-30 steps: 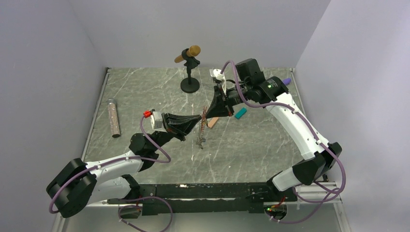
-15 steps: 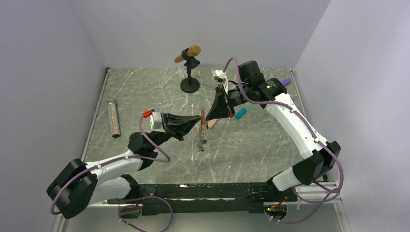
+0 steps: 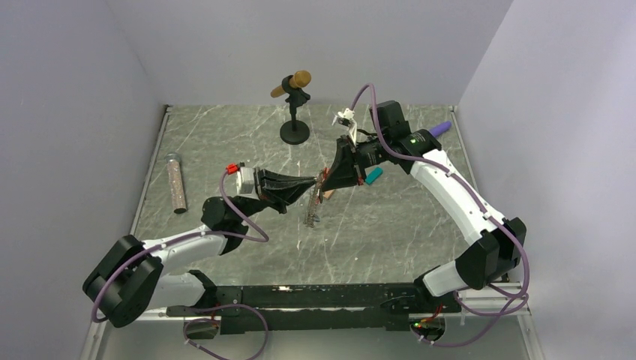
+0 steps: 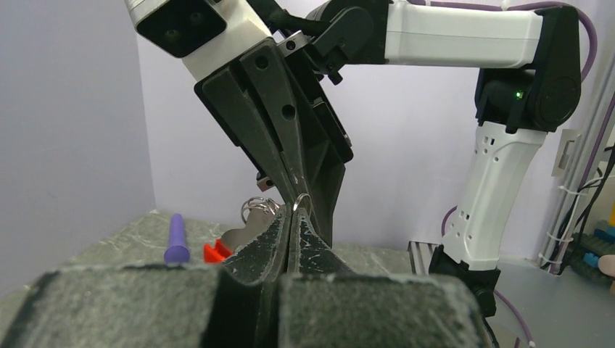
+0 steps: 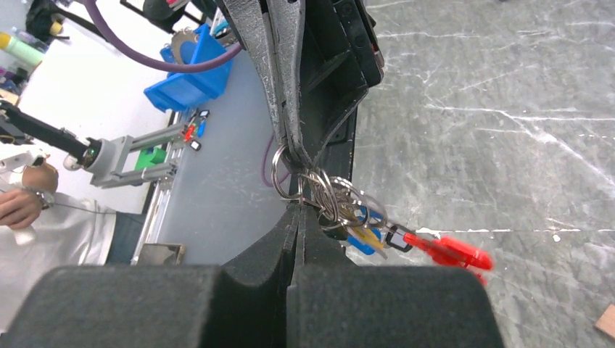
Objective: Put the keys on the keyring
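The keyring (image 3: 311, 209) hangs above the mid table: silvery rings (image 5: 332, 201), a blue tag (image 5: 360, 240) and a red clip (image 5: 446, 251). My left gripper (image 3: 316, 182) comes from the left and is shut on a thin silvery ring (image 4: 303, 202) at its tips. My right gripper (image 3: 325, 179) comes from the right, tip to tip with the left, and is shut on the rings at the bunch's top (image 5: 279, 174). In the left wrist view more rings (image 4: 255, 209) and the red clip (image 4: 215, 251) show beside my fingers. I cannot pick the keys out of the bunch.
A tan block (image 3: 330, 193) lies under the grippers and a teal block (image 3: 373, 175) just right of them. A microphone stand (image 3: 295, 132) is at the back, a tube (image 3: 177, 182) at the left edge, a purple peg (image 3: 442, 127) at the back right.
My right gripper has shut and tilted down onto the bunch's top. The left gripper has edged right and up, and the hanging bunch has shifted with it.
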Action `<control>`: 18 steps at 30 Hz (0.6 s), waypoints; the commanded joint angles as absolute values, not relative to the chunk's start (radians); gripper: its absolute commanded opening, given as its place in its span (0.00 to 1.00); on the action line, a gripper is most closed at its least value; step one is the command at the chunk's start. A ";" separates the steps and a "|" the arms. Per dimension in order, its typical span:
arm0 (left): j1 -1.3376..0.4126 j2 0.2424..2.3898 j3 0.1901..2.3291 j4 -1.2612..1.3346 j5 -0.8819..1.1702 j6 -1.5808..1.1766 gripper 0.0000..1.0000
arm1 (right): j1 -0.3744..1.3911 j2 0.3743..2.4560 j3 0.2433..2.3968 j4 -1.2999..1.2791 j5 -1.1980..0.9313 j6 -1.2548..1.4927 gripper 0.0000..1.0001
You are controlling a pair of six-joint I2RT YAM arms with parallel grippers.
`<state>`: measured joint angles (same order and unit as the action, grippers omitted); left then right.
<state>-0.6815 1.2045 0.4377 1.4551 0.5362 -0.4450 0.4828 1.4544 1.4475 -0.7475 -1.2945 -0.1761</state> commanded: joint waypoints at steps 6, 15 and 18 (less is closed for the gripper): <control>-0.675 1.242 0.495 1.644 0.544 -0.517 0.00 | 0.478 1.424 1.456 -0.686 -1.266 -0.123 0.05; -0.674 1.219 0.488 1.584 0.547 -0.496 0.00 | 0.457 1.401 1.536 -0.789 -1.238 -0.256 0.28; -0.676 1.203 0.484 1.548 0.564 -0.479 0.00 | 0.447 1.395 1.570 -0.842 -1.242 -0.330 0.31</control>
<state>-0.6773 1.2407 0.4549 1.4776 0.5381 -0.4904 0.4622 1.4502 1.4899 -0.7788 -1.2377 -0.2184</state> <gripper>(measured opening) 0.010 0.295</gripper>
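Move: The left fingers already pinch the keyring. It lies about 2 cm left of the right fingertips, 1 cm ahead and some 2 cm above them, and the right fingers are shut at the joined rings. The key bunch hangs roughly 5 cm below the right fingertips, straight under them; the red-handled tool on it hangs about 8 cm below and 1 cm ahead. Left keeps its pinch on the keyring; right opens about a quarter, letting go of the rings, easing 1 cm forward. ##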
